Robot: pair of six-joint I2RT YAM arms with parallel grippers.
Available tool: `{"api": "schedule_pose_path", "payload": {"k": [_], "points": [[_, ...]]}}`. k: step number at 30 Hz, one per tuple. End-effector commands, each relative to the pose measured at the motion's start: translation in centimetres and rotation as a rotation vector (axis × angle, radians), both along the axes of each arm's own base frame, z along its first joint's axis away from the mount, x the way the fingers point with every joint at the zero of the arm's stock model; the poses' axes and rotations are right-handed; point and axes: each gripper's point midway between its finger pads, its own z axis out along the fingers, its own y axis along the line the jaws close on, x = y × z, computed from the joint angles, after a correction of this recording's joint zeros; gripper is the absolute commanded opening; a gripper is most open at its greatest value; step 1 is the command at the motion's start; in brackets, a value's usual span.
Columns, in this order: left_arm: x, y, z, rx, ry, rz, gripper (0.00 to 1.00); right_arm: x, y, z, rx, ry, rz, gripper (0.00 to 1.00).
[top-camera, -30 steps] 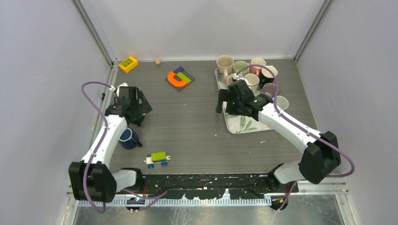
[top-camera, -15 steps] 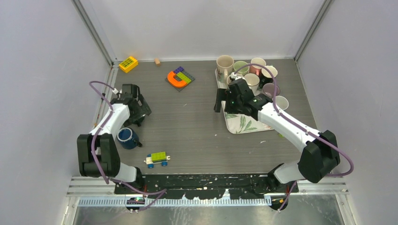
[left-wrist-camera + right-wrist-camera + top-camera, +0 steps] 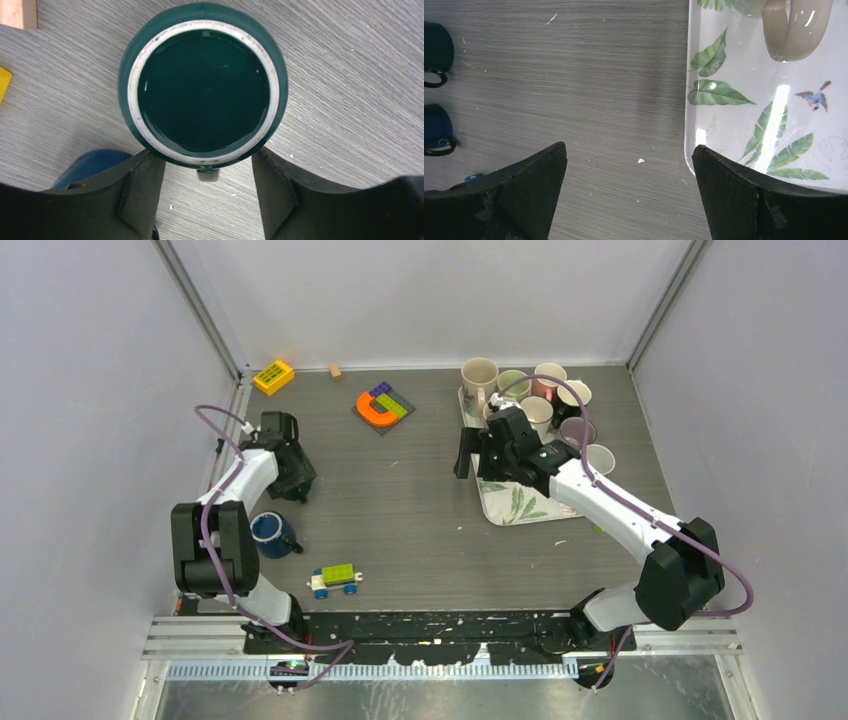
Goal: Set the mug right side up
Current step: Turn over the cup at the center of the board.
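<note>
A dark green mug [image 3: 202, 92] stands upside down on the table, its white foot ring facing up. In the top view my left gripper [image 3: 297, 482] covers it. The left gripper [image 3: 204, 170] hangs over the mug's near side, jaws partly narrowed. Its fingertips [image 3: 145, 170] flank the mug's near edge and handle stub, and I see no firm squeeze. My right gripper [image 3: 629, 165] is wide open over bare table, beside the tray's left edge [image 3: 689, 145]. From there the green mug [image 3: 435, 50] shows at the far left.
A blue mug [image 3: 272, 535] stands upside down just near of the green one. A leaf-print tray [image 3: 520, 505] at right carries several mugs. A toy car [image 3: 335, 580], a yellow block [image 3: 273, 376], a small wooden block [image 3: 336, 371] and an orange-and-purple toy [image 3: 382, 407] lie around.
The left arm has come down, and its gripper has settled over the green mug with the jaws narrowing. The right arm has barely moved.
</note>
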Motion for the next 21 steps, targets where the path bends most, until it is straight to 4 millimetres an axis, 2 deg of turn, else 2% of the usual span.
{"api": "schedule_pose_path", "payload": {"k": [1, 5, 21], "points": [[1.82, 0.14, 1.51, 0.000, -0.067, -0.003, 0.59, 0.55, 0.51, 0.98, 0.022, -0.045, 0.019, 1.00], [1.62, 0.36, 1.30, 0.008, -0.058, 0.015, 0.49, 0.50, 0.63, 0.86, 0.028, -0.042, 0.024, 1.00], [1.78, 0.86, 0.57, 0.011, -0.091, 0.113, 0.31, 0.29, 1.09, 0.77, 0.050, -0.033, 0.037, 1.00]]}}
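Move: The upside-down green mug stands just in front of the left gripper, its middle about 4 cm ahead, 2 cm left and about 1 cm lower; its handle points back between the open fingertips. The blue mug is some 7 cm back and 3 cm left of the gripper, the wooden block about 3 cm ahead and 13 cm left on the table. From the right gripper the green mug lies roughly 4 cm ahead, 37 cm left and 11 cm lower. Keep the left gripper almost where it is, low against the near side of the green mug, and draw its fingers in around the handle, from about 70% open to about a third. Meanwhile ease the hand forward by about half a centimetre and turn it some 5 degrees counter-clockwise, leaving the mug on the table. ##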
